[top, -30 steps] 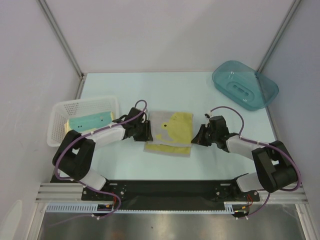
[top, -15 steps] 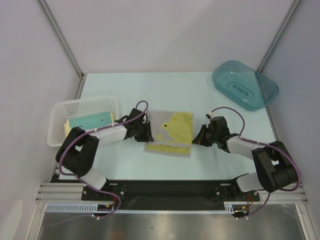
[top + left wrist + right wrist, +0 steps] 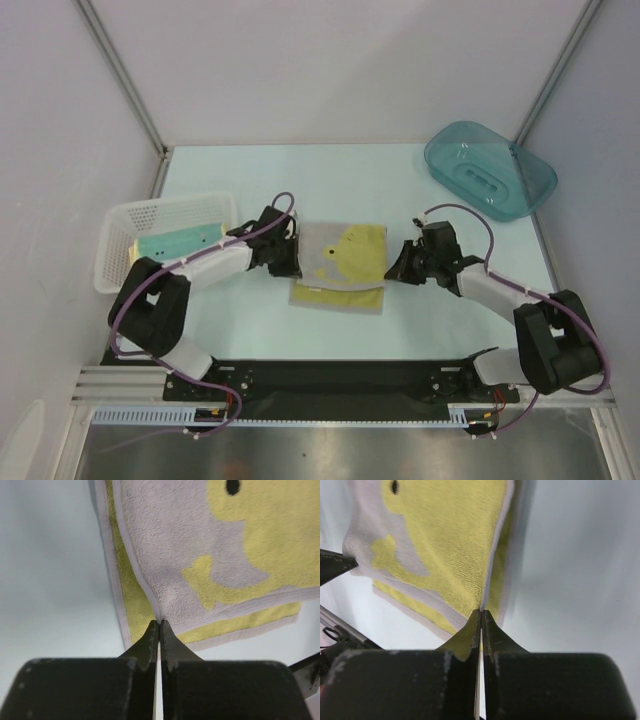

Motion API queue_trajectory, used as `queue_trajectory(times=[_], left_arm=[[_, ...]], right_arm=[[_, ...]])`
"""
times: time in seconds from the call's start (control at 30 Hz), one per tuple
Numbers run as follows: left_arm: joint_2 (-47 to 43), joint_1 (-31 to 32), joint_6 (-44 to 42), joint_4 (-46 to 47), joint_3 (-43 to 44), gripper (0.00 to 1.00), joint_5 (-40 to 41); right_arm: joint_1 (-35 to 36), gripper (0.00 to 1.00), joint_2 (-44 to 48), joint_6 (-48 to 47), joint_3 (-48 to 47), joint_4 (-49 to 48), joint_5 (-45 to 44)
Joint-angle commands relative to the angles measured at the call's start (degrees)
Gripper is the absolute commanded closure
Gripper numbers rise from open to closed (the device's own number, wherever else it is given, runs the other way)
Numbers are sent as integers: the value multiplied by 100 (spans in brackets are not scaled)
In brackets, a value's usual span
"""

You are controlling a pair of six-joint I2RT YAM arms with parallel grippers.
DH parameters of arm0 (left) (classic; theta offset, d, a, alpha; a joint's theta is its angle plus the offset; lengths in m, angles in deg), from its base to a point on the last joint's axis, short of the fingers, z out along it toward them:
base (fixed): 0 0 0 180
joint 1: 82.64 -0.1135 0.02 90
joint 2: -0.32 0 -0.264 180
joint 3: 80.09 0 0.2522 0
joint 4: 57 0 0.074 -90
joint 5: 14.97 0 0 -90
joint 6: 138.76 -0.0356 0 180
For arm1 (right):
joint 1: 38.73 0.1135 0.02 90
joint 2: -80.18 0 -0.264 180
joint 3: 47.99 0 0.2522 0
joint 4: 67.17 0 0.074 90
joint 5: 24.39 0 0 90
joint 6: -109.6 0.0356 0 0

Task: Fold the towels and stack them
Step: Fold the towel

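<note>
A beige-grey towel (image 3: 340,262) with a yellow chick patch lies folded in the middle of the table, between both arms. My left gripper (image 3: 296,268) is shut on the near left corner of its top layer. In the left wrist view the fingertips (image 3: 159,623) pinch that corner of the towel (image 3: 200,540), which is raised off the yellow-edged layer beneath. My right gripper (image 3: 393,272) is shut on the towel's right edge. The right wrist view shows the gripper (image 3: 481,611) nipping the edge of the towel (image 3: 455,540). A pale yellow and teal towel (image 3: 180,240) lies in the basket.
A white mesh basket (image 3: 115,225) stands at the left, close behind my left arm. A teal translucent tub (image 3: 490,170) sits at the far right corner. Grey walls enclose the table on three sides.
My left gripper has shut on the towel's corner. Both grippers have shifted slightly away from the bases, and the towel's top layer has lifted a little.
</note>
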Motion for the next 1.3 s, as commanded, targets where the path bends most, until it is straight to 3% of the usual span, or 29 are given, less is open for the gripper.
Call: queue_trajectory(times=[0.0,0.17,0.43,1.27], left_arm=[[-445,-36,-203,-679,581,100,115],[-638,-27,-370,-1050,626,100,89],[-578,-27,-440,-813,-77,100,-78],[-129,-27,-502,-487,-490,100,-96]], right_arm=[[-25,100,379,-105,-438,669,199],[123,100,871,228,-360,855,332],[467,100,1012,888,624,-216,358],[590,100,1003,782,1433,-673,-11]])
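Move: Each hand already pinches a near corner of the towel's upper layer. The left hand is headed for the lower layer's near-left corner, about 5 cm back, 1 cm to its left and 2 cm below; the right for the near-right corner, some 8 cm back, 1 cm left and 3 cm below. From the left hand, the middle of the far fold lies about 12 cm ahead and 10 cm right, and the white basket some 8 cm ahead and 28 cm left. With fingers kept shut on the two upper corners, both hands lift the near edge together by about 4.5 cm, then swing it back towards the base and down over the bare yellow strip, the left ending some 4 cm back and 2 cm to its left, the right about 6.5 cm back. Both bring their corners down close to the lower layer's near edge, about 2 cm lower than they began, the right still easing back and down at the last, and neither lets go. ##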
